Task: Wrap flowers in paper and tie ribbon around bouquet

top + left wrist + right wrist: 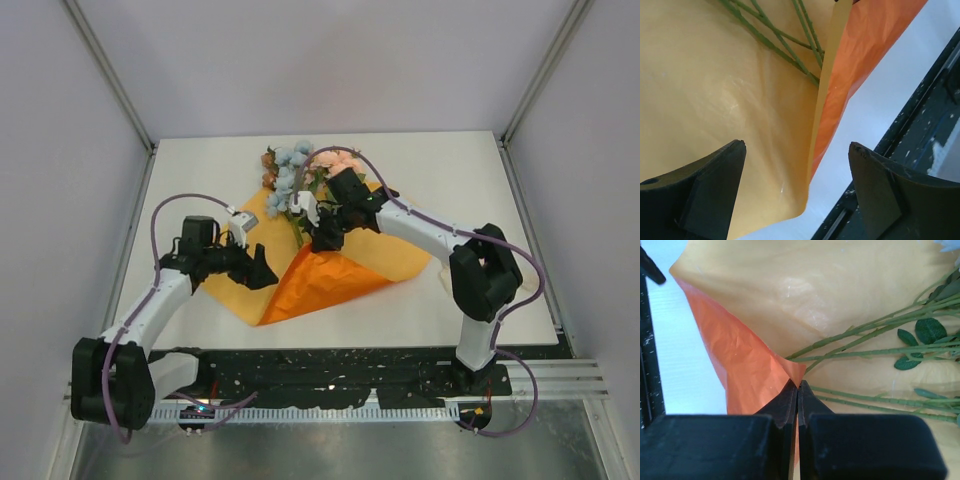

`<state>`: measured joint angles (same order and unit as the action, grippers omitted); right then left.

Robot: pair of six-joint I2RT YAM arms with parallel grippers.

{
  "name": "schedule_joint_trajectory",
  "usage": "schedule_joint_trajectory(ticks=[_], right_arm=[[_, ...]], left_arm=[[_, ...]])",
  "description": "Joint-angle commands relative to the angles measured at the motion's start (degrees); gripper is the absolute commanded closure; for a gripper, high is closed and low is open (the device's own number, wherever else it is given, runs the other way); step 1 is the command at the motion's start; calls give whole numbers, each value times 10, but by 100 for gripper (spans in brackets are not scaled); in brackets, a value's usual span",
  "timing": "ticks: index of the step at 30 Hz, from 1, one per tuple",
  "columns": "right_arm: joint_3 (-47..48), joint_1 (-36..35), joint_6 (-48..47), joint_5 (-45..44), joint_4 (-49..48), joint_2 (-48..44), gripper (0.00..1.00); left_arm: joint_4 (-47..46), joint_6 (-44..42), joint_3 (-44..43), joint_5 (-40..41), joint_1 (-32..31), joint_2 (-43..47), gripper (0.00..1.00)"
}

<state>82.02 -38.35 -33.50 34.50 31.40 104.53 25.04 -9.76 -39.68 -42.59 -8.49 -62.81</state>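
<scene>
The orange paper [330,280] lies on the table with its near part folded over, bright side up. The flowers [295,170] rest on it, blooms toward the back and green stems [865,332] running under the fold. My right gripper [798,383] is shut on the folded corner of the paper [747,365], right beside the stems. My left gripper [797,144] stands open at the paper's near left edge [817,135], which rises between the fingers [715,190] without touching either. The stems [782,42] show beyond it. The ribbon lies on the table at the right, partly behind my right arm.
The white table [470,180] extends to the right and back of the paper. A black base rail [350,375] runs along the near edge, close to my left gripper. Grey walls and frame posts [110,80] enclose the sides.
</scene>
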Motion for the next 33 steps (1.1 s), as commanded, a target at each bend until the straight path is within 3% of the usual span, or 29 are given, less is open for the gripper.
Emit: schedule_joint_trajectory(ticks=[1, 7, 11, 17, 24, 31, 33], right_arm=[[33, -5, 15, -41, -35, 27, 95], [27, -2, 13, -80, -27, 39, 94], [6, 2, 14, -101, -27, 38, 94], [-2, 4, 52, -123, -26, 51, 94], [-19, 10, 90, -139, -29, 53, 94], [-29, 10, 112, -124, -70, 55, 95], [-32, 10, 115, -128, -84, 59, 95]], left_arm=[[-165, 257, 38, 1, 2, -53, 12], [-197, 287, 20, 7, -19, -156, 14], [-187, 273, -6, -22, -21, -202, 26], [-156, 252, -39, -42, -27, -244, 32], [-89, 230, -82, -37, -47, -293, 25], [-48, 221, -97, 1, -59, -333, 36], [-36, 216, -111, 1, -58, -347, 44]])
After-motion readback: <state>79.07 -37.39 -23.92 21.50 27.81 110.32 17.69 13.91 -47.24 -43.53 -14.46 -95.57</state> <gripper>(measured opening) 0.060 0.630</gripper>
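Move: The paper's raised fold edge, where the open left hand is heading, is about 6 cm to its right, 2 cm ahead and 9 cm below; the paper's near corner lies roughly 10 cm back, 4 cm left and 12 cm down. The right hand already pinches the folded-over corner, with the flower stems some 11 cm below, about 4 cm ahead and 2 cm left. From it the blue flowers are about 24 cm ahead and 6 cm left. Down and to the right, the left hand sinks about 9 cm onto the paper's fold, swinging a few cm forward and partly back, its fingers tipping steeper by some 35 degrees and narrowing partway around the fold edge without shutting. The right hand keeps its pinch and lowers the corner towards the stems, easing forward, then right, with a slight clockwise turn. ##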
